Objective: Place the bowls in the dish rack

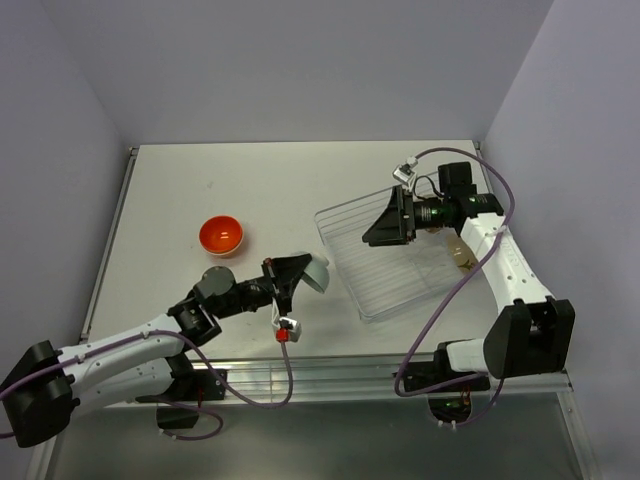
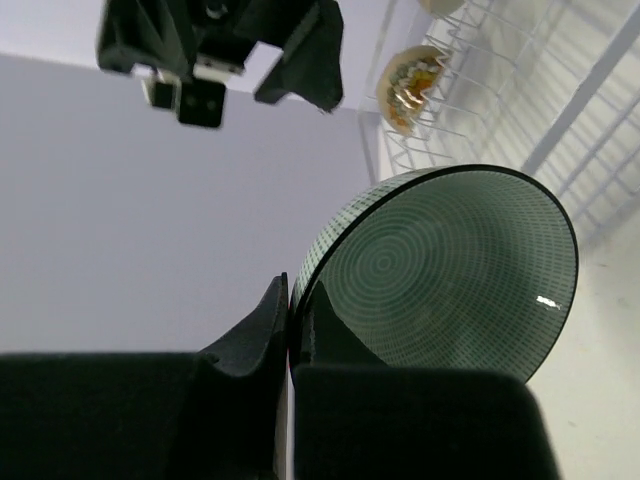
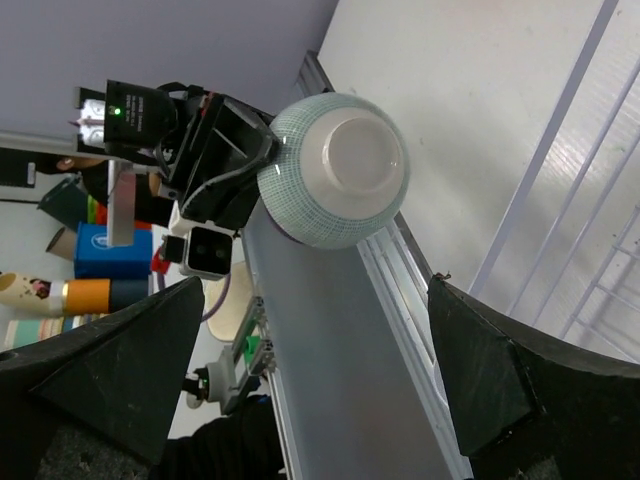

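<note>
My left gripper [image 1: 298, 272] is shut on the rim of a pale mint green bowl [image 1: 316, 274], held tilted above the table just left of the dish rack [image 1: 385, 285]. The left wrist view shows the rim pinched between the fingers [image 2: 262, 320] and the bowl's ringed inside [image 2: 450, 270]. My right gripper [image 1: 378, 220] hangs open over the rack's left part, empty, facing the mint bowl [image 3: 335, 170]. An orange-red bowl [image 1: 222, 236] sits on the table further left. A cream bowl [image 2: 410, 75] stands on edge inside the rack [image 2: 520, 90].
The clear rack lies at an angle on the table's right half, near the right wall. The table's metal front rail [image 1: 330, 370] runs just in front of both arm bases. Purple cables loop from each arm.
</note>
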Available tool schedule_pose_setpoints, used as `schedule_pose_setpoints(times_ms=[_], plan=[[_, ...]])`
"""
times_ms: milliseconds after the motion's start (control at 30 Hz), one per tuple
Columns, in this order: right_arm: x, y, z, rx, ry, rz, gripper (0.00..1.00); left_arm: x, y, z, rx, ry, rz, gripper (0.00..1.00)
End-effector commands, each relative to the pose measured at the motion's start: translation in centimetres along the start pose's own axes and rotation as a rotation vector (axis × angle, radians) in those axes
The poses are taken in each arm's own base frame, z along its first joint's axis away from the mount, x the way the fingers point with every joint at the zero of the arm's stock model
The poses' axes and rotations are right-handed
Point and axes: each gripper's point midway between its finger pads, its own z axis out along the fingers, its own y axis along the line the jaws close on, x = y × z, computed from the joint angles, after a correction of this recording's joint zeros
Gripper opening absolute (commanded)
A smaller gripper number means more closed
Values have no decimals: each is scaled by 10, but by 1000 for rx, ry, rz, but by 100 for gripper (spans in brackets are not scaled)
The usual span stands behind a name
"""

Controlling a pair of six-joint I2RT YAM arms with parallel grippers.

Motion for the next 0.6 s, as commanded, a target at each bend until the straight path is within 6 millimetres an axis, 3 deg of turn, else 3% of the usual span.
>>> schedule_pose_setpoints(times_ms=[0, 200, 333, 567], plan=[[-7, 9, 4, 47, -8, -96, 100, -36, 92, -11, -329, -64, 352, 0], [-18, 22, 22, 63, -8, -179, 100, -59, 93, -17, -327, -139, 460, 0], [-20, 37, 31, 67, 34, -257, 100, -76, 77, -23, -271, -220, 530, 0], [3, 53, 39, 54, 158, -372, 100, -90, 66, -29, -247, -282, 599, 0]])
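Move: The left hand has the green bowl by the rim; the open right gripper it will meet is about 16 cm to its right, 4 cm ahead and 2 cm higher. From the right hand, the green bowl is roughly 13 cm left, 5 cm back and 6 cm lower; the dish rack's middle is 9 cm ahead, 8 cm right and 17 cm below. The orange bowl sits about 20 cm left and 17 cm ahead of the left hand, 17 cm down. Still pinching the green bowl's rim, the left hand lifts it some 7 cm while drawing back about 6 cm, rolling around 30 degrees about its fingers so the bowl swings forward from beneath them. The right hand, wide open and touching nothing, closes in on the bowl: about 5 cm left, then also up about 4 cm, with a roll of some 15 degrees. ##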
